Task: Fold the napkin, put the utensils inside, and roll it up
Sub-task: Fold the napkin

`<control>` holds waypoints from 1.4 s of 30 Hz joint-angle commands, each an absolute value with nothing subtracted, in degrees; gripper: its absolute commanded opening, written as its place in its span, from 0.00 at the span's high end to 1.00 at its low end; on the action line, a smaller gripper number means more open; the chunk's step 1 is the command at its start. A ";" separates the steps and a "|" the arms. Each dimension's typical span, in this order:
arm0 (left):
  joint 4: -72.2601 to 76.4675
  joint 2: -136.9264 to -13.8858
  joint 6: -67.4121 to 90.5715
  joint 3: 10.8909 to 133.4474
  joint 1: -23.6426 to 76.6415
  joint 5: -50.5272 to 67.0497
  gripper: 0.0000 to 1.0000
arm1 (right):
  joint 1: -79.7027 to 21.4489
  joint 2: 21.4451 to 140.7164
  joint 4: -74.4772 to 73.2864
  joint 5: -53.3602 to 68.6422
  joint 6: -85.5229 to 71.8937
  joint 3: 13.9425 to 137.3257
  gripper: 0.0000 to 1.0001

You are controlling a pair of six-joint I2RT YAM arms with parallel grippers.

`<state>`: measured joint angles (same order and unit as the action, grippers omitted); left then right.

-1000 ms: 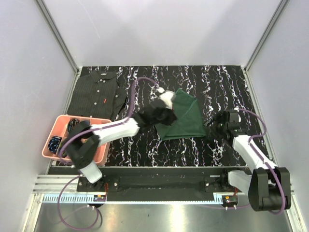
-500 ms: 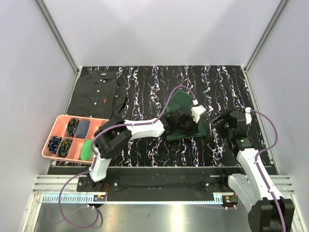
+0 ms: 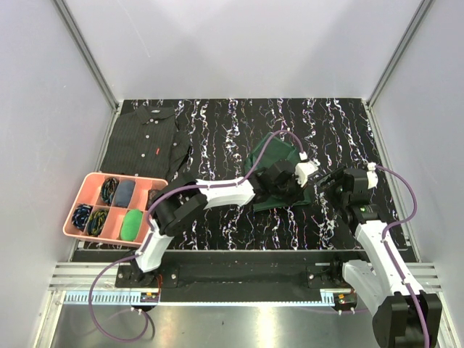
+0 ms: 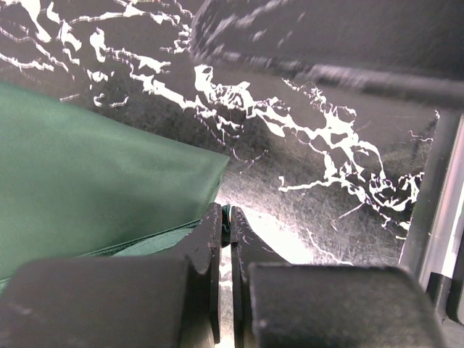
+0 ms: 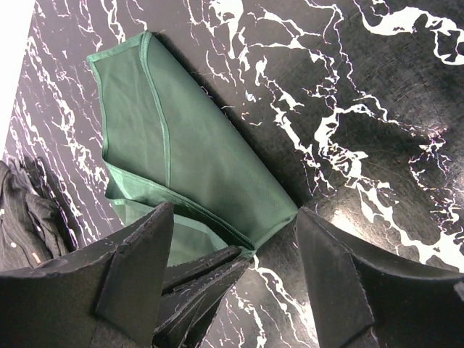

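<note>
The dark green napkin (image 3: 270,154) lies partly folded over itself on the black marbled table, right of centre. My left gripper (image 3: 310,183) reaches across it and is shut on the napkin's right corner; a sliver of green cloth (image 4: 229,220) shows between its tips. In the right wrist view the napkin (image 5: 188,145) spreads up and left, and the left gripper's fingers (image 5: 206,274) pinch its near corner. My right gripper (image 5: 232,214) stands open just right of that corner, holding nothing. The utensils are out of view.
A pink compartment tray (image 3: 123,176) with small items sits at the left near edge. A dark pinstriped shirt (image 3: 145,141) lies at the back left. White walls close in the table on three sides.
My left arm has swept to the right with the napkin corner in its grip, drawing the cloth over itself. The right gripper has stayed open close to the napkin's right edge.
</note>
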<state>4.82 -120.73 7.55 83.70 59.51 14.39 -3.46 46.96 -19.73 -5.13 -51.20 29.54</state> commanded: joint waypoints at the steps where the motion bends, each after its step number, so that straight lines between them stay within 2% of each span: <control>1: 7.30 -122.08 4.84 87.54 60.03 15.03 1.00 | -3.60 47.81 -19.42 -6.86 -51.06 30.06 0.23; 14: 9.05 -123.58 3.51 89.48 60.03 10.90 1.00 | -3.43 49.22 -19.42 -6.94 -51.15 29.80 0.23; 28: 9.67 -126.47 4.04 91.85 60.12 13.62 1.00 | -3.52 49.92 -19.42 -7.21 -51.33 29.79 0.23; 29: 9.75 -126.56 4.30 91.93 60.12 13.97 0.96 | -3.52 49.92 -19.42 -7.12 -51.42 29.79 0.23; 32: 9.93 -126.21 5.18 92.28 60.03 14.50 0.60 | -3.52 49.57 -19.77 -7.64 -51.33 30.14 0.23; 33: 9.93 -125.51 5.45 92.29 60.03 14.50 0.42 | -3.60 49.31 -20.21 -8.34 -51.24 30.58 0.23; 35: 9.84 -124.28 5.80 91.85 60.03 14.41 0.32 | -3.60 48.52 -20.74 -8.87 -50.98 31.11 0.22; 36: 9.93 -122.62 5.97 91.50 60.03 13.80 0.23 | -3.52 47.91 -21.09 -9.49 -50.63 31.72 0.22; 39: 9.85 -118.58 6.15 89.30 59.85 12.05 0.10 | -3.51 47.55 -21.36 -10.28 -49.40 33.30 0.21; 42: 9.49 -114.28 7.12 86.06 58.72 11.78 0.07 | -3.43 48.86 -21.27 -9.67 -46.76 35.15 0.21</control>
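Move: The left gripper still pinches the end of the napkin flap. The near right corner of the napkin's lower layer lies roughly 3 cm to its right, level with it fore and aft, and 2 cm below. The napkin's far right corner is some 18 cm ahead and 2 cm left, and the near end of the new fold about 15 cm left and 3 cm back. From the idle right gripper, that near right corner is about 5 cm left, 2 cm back and 6 cm below. Rightward and slightly forward, about 2 cm each way and sinking no more than 1 cm, the left hand draws the pinched flap end over the napkin's lower layer towards its right edge. There it pauses low, then opens its fingers nearly fully, letting go of the cloth and just starting to rise, the wrist hardly turning. ##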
